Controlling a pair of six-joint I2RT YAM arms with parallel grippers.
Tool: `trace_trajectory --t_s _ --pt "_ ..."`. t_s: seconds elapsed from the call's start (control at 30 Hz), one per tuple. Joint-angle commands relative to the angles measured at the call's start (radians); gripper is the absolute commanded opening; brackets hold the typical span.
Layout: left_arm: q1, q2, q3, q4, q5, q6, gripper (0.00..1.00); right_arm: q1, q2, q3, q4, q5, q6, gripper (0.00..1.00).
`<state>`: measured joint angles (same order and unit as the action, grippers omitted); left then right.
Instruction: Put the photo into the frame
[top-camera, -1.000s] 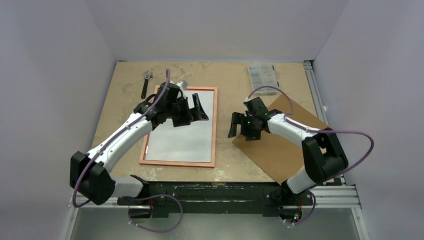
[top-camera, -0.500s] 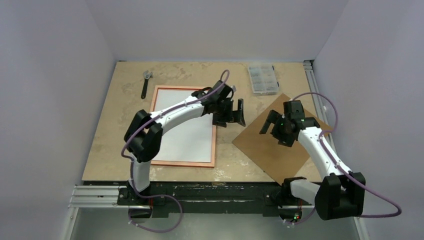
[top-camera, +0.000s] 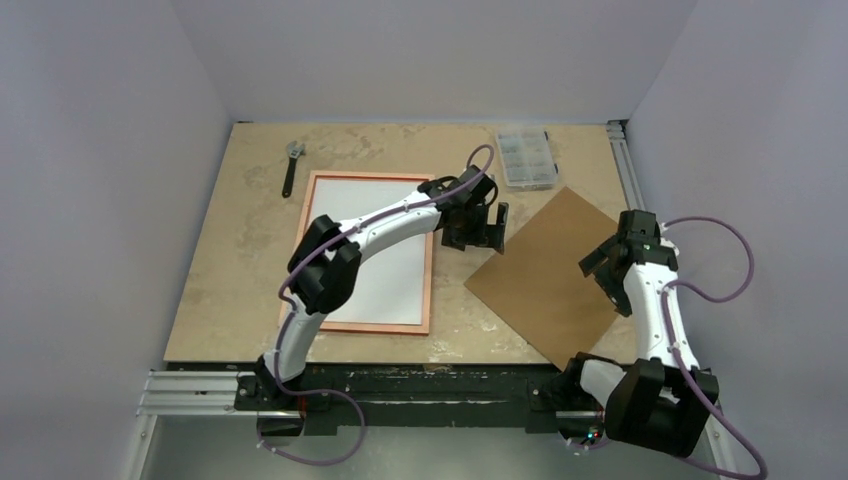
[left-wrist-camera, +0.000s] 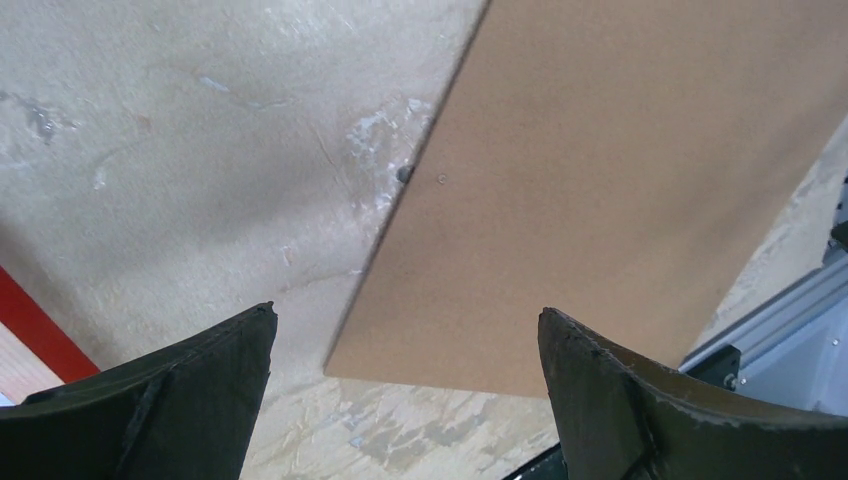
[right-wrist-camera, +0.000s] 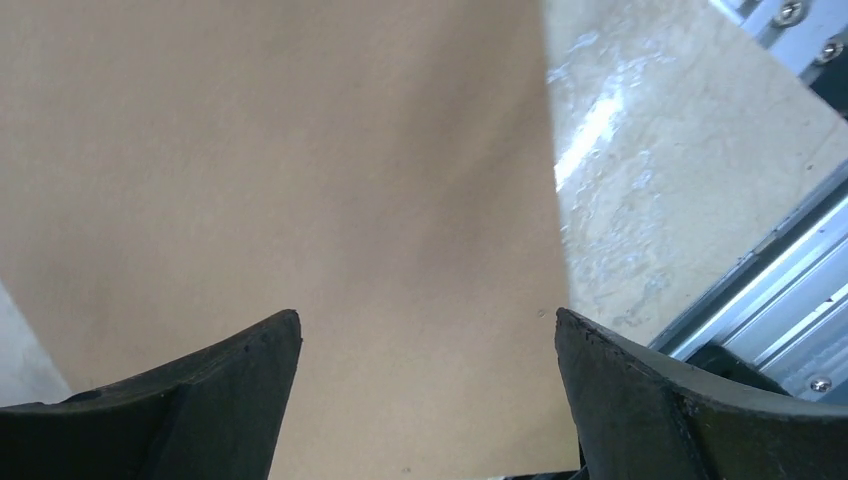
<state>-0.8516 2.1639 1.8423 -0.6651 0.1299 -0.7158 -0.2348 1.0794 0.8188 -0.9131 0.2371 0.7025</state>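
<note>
The frame (top-camera: 430, 272) lies flat on the left half of the table with its copper-coloured back up. Inside it lies the photo (top-camera: 385, 285), plain white back upward. My left gripper (top-camera: 488, 234) hovers open just right of the frame, over the left edge of the brown backing board (top-camera: 545, 280). In the left wrist view the left gripper (left-wrist-camera: 405, 320) spans the backing board (left-wrist-camera: 620, 180) corner, and a red sliver of frame (left-wrist-camera: 35, 330) shows at left. My right gripper (top-camera: 608, 262) hangs open and empty over the board's right side; the right gripper (right-wrist-camera: 428, 320) sees the backing board (right-wrist-camera: 300, 180) beneath it.
A wrench (top-camera: 290, 165) lies at the back left and a clear parts box (top-camera: 526, 157) at the back middle. An aluminium rail (top-camera: 625, 170) runs along the table's right edge; the rail (right-wrist-camera: 790, 290) also shows close by in the right wrist view. Grey walls enclose three sides.
My left arm swung right, off the frame, to the gap beside the backing board. My right arm drew back to the right, from the board's left corner to its right side. Both grippers stayed open.
</note>
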Motion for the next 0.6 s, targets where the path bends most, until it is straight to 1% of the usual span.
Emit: trace_trajectory --t_s 0.0,0.1,0.17,0.27,0.47,0.57 --pt "0.003 0.035 0.071 -0.012 -0.080 0.035 1.00 -0.046 0.013 -0.022 0.037 0.135 0.060 0.95" --pt "0.003 0.082 0.121 -0.018 -0.074 0.036 1.00 -0.084 0.039 -0.058 0.058 0.123 0.084 0.93" --pt "0.003 0.117 0.156 -0.034 -0.063 0.038 1.00 -0.125 0.058 -0.087 0.072 0.074 0.082 0.92" --pt "0.003 0.153 0.170 -0.038 -0.054 0.036 1.00 -0.164 0.092 -0.117 0.093 0.060 0.083 0.93" --pt "0.003 0.202 0.186 -0.025 -0.008 0.032 1.00 -0.176 0.135 -0.164 0.159 0.075 0.081 0.93" --pt "0.002 0.218 0.195 -0.014 0.027 0.035 1.00 -0.176 0.159 -0.179 0.199 0.017 0.065 0.93"
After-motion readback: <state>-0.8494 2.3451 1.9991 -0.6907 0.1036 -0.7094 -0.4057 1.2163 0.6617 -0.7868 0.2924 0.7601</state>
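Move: The backing board lies some 8 cm below both open, empty hands. Its middle is about 16 cm right and 6 cm back of the left hand, which is near its forward-left edge. From the left hand, the red-brown frame holding the white sheet is 24 cm left and 1 cm back, and the organizer box 9 cm right and 19 cm ahead. The board's middle is about 8 cm left and 2 cm ahead of the right hand. Down come both empty, wide-open hands towards opposite edges of the backing board. The right slides right, then drops about 6 cm while drawing back and farther right to its back-right edge, turning clockwise some 15 degrees and tilting slightly. The left first eases forward, then sinks to the forward-left edge, drifting right. ##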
